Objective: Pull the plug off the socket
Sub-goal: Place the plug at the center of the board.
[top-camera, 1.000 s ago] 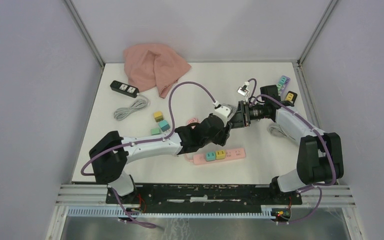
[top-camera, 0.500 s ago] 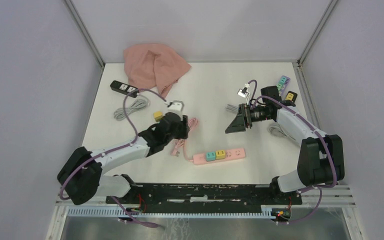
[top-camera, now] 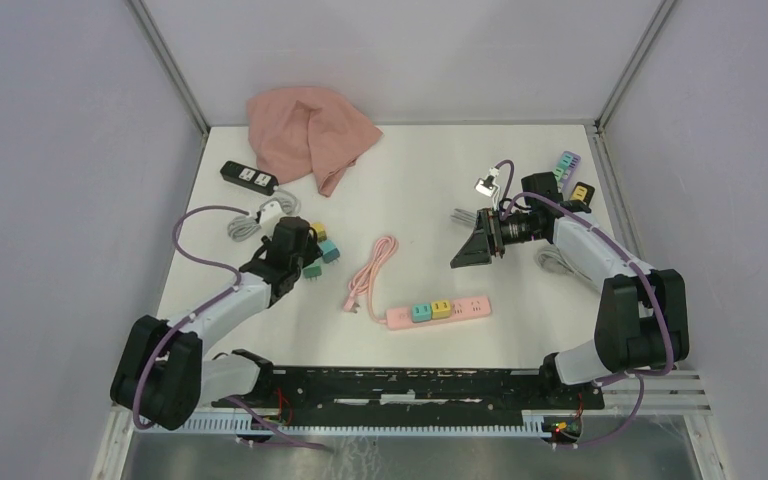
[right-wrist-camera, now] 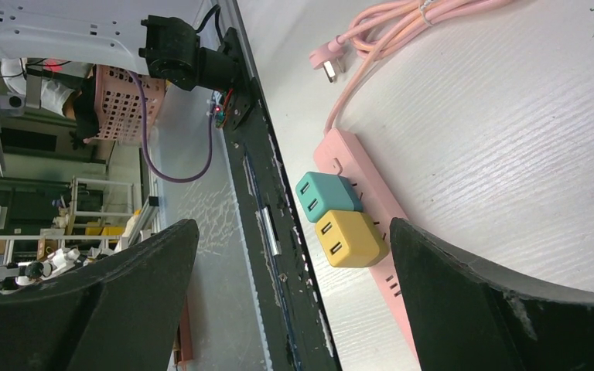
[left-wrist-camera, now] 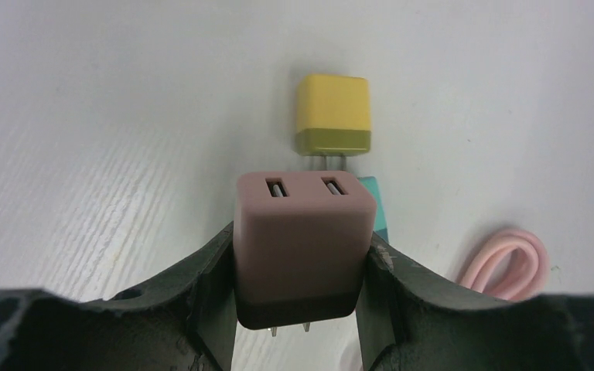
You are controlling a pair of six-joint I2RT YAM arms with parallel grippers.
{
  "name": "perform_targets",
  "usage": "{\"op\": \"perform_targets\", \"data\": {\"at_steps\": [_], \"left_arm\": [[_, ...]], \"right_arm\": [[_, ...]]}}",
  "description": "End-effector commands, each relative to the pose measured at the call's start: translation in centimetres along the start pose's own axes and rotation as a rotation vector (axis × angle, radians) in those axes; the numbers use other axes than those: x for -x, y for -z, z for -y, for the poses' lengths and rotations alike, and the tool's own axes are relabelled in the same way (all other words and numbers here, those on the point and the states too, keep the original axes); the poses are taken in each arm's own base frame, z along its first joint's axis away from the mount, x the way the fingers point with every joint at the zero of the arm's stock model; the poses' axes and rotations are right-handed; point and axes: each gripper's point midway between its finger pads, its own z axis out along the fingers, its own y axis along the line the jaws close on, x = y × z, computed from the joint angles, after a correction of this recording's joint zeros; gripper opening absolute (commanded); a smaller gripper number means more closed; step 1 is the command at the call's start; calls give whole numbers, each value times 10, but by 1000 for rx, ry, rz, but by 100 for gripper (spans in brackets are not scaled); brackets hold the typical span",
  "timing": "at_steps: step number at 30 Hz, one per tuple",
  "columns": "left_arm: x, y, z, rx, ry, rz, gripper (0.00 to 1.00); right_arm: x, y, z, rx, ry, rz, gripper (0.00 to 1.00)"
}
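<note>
My left gripper [left-wrist-camera: 302,232] is shut on a brownish-pink plug [left-wrist-camera: 304,247], whose prongs point back toward the wrist and hang free of any socket. In the top view the left gripper [top-camera: 302,252] is over the left part of the table, beside loose plugs. The pink power strip [top-camera: 440,310] lies at the front centre with a teal plug [right-wrist-camera: 326,197] and a yellow plug [right-wrist-camera: 349,239] seated in it. My right gripper [top-camera: 470,245] hovers above and behind the strip. Its jaws stand wide open with nothing between them [right-wrist-camera: 294,224].
A loose yellow plug [left-wrist-camera: 332,116] and a teal one [left-wrist-camera: 375,209] lie just ahead of the left gripper. The strip's pink cable [top-camera: 372,265] coils mid-table. A pink cloth [top-camera: 310,135], black power strip [top-camera: 248,177] and grey cable [top-camera: 260,215] sit back left. More plugs [top-camera: 567,163] lie back right.
The left arm has swung from the table's centre, where it met the right gripper, to the loose plugs at the left, carrying the plug. The right gripper has opened wide.
</note>
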Motion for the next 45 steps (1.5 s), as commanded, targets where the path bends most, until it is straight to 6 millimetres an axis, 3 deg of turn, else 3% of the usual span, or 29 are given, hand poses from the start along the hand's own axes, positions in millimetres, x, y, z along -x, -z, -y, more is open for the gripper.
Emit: {"op": "perform_targets", "data": {"at_steps": [1, 10, 11, 13, 16, 28, 35, 45], "left_arm": [[19, -5, -12, 106, 137, 61, 26], [8, -18, -17, 172, 124, -12, 34], [8, -18, -17, 170, 126, -13, 40], [7, -18, -18, 170, 136, -10, 60], [8, -16, -19, 168, 147, -4, 71], [17, 2, -4, 70, 173, -7, 79], [20, 18, 23, -95, 155, -40, 80], [0, 51, 96, -559, 85, -175, 82]], "right_arm": [[15, 5, -12, 8, 85, 25, 100], [14, 5, -13, 11, 89, 23, 100], [14, 5, -13, 11, 89, 23, 100], [14, 5, -13, 10, 87, 23, 100], [14, 5, -13, 11, 93, 22, 100], [14, 6, -14, 6, 111, 23, 100], [14, 6, -13, 1, 126, 23, 100], [14, 6, -13, 1, 138, 24, 100]]}}
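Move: The pink plug is already in the left fingers, low over the board. Its free spot lies about 3 cm below the left hand and 2 cm to its left, level fore and aft. Beside that, at spot height: the yellow plug 4 cm ahead and 4 cm right of the hand, the teal plug 6 cm right, the green plug 4 cm back and 3 cm right. From the idle right hand the spot is roughly 37 cm left, 8 cm ahead, 12 cm below. The pink plug is lowered about 3 cm by the left hand, edging some 2 cm left and tipping slightly further down, onto the bare board beside the yellow and green plugs. The fingers then open and let go; the hand rises about 6 cm and swings some 7 cm right, away from the plug, turning clockwise about 20 degrees and rolling left side down. ##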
